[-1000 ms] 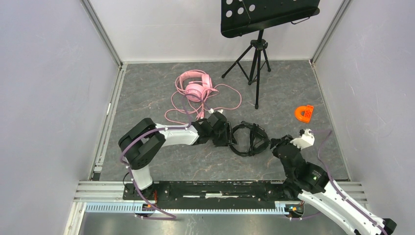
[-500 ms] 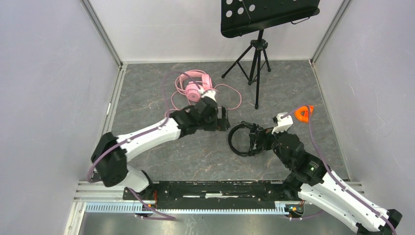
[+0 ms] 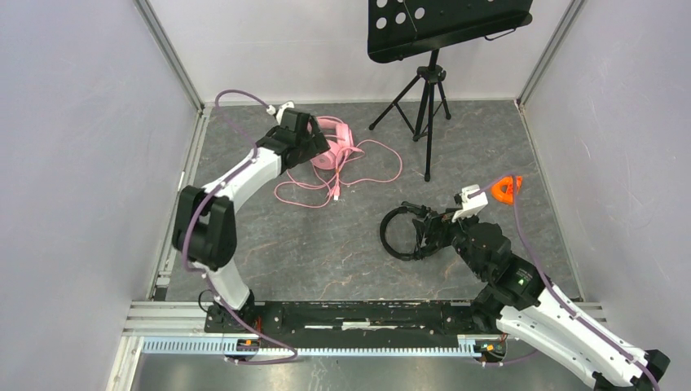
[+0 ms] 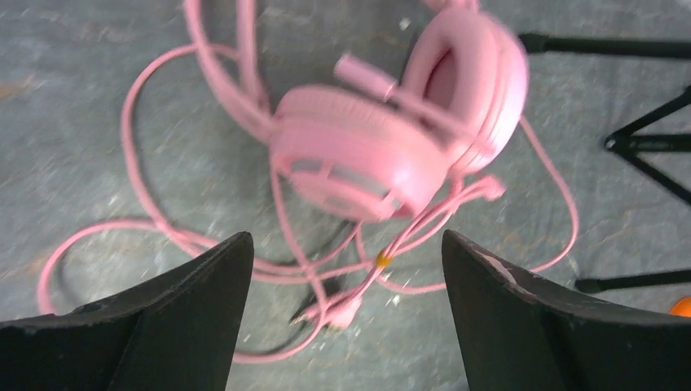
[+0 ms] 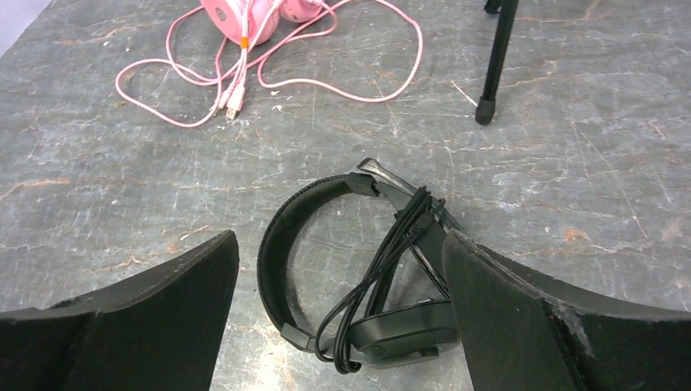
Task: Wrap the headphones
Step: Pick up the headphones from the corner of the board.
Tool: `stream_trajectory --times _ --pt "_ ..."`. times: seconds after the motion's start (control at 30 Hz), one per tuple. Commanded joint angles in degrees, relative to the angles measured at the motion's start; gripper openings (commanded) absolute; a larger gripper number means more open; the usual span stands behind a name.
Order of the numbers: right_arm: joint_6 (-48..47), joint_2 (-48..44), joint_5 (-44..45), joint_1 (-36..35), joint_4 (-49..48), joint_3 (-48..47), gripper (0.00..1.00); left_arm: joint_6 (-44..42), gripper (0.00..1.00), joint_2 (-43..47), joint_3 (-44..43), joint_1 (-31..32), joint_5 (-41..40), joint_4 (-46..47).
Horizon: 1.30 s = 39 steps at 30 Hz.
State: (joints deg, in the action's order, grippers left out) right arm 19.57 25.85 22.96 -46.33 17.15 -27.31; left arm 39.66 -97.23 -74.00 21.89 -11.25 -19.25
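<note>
The pink headphones [image 3: 338,148] lie at the back left of the floor, their long pink cable [image 3: 367,175] spread in loose loops in front of them. My left gripper [image 3: 319,148] hovers over them, open, and in the left wrist view the pink ear cups [image 4: 383,147] and cable sit beyond the empty gap of the left gripper [image 4: 344,238]. The black headphones [image 3: 405,232] lie at centre right, their thin black cable [image 5: 383,261] bunched across the band. My right gripper [image 5: 338,236] is open, hovering above the black headphones [image 5: 277,252] without touching them.
A black music stand [image 3: 448,24] on a tripod [image 3: 428,90] stands at the back, one leg [image 5: 497,57] ending near the pink cable. A small orange plastic piece [image 3: 507,189] lies right of the black headphones. Grey walls close in left, right and back.
Both grippers opened and let go of the black headphones. My left arm swung back-left to the pink headphones. My right arm moved forward over the black ones.
</note>
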Motion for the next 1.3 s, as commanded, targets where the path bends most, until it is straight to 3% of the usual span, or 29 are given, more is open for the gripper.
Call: stream_trajectory --times 0.0,0.07,0.27,0.53,0.8,0.97,1.07,1.27 --pt "-1.47 0.96 -3.42 0.02 -3.69 0.68 0.98 2.72 0.89 -8.82 -13.22 -1.32 -1.57 1.26" --pt "-0.81 1.23 -4.28 0.08 -4.02 1.90 0.98 0.84 0.86 -12.91 -19.07 -2.72 -1.26 -1.75" --pt "0.60 1.41 -8.08 0.06 -5.91 5.09 0.98 -3.60 0.80 -19.34 -25.99 -7.82 -1.48 -5.75" --pt "-0.51 3.25 -7.33 0.05 -6.87 5.96 0.98 -10.87 0.71 -30.50 -39.98 -12.73 3.26 -14.43" --pt "0.75 7.12 -7.78 0.02 -9.94 6.47 0.98 -13.45 0.71 -36.14 -41.15 -13.34 13.47 -11.58" --pt "1.37 8.56 -8.80 0.08 -10.40 6.40 0.98 -14.23 0.73 -39.56 -42.32 -13.58 12.58 -12.46" --pt "1.60 8.56 -8.31 0.03 -9.79 5.98 0.98 -14.27 0.63 -40.49 -42.67 -13.86 13.33 -12.56" --pt "2.51 7.21 -9.06 0.01 -9.57 5.95 0.98 -18.59 0.21 -36.26 -42.59 -13.80 14.29 -11.87"
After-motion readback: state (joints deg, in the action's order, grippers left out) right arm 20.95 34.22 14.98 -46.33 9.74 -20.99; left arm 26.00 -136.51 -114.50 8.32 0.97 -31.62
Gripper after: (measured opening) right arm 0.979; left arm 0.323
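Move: The pink headphones' middle lies about 11 cm ahead of the left hand, dead in line and 11 cm below; the left side of their headband is some 6 cm farther left. Their cable's plug lies about 4 cm back and 4 cm right of the left hand, and the music stand's nearest foot 16 cm ahead and 14 cm right, both on the table. From the right hand the pink headphones lie roughly 35 cm ahead, 29 cm left and 17 cm lower. Left hand reaches 15 cm forward-left, sinks, pinches the pink headband's left side; open right hand sinks 6 cm. ##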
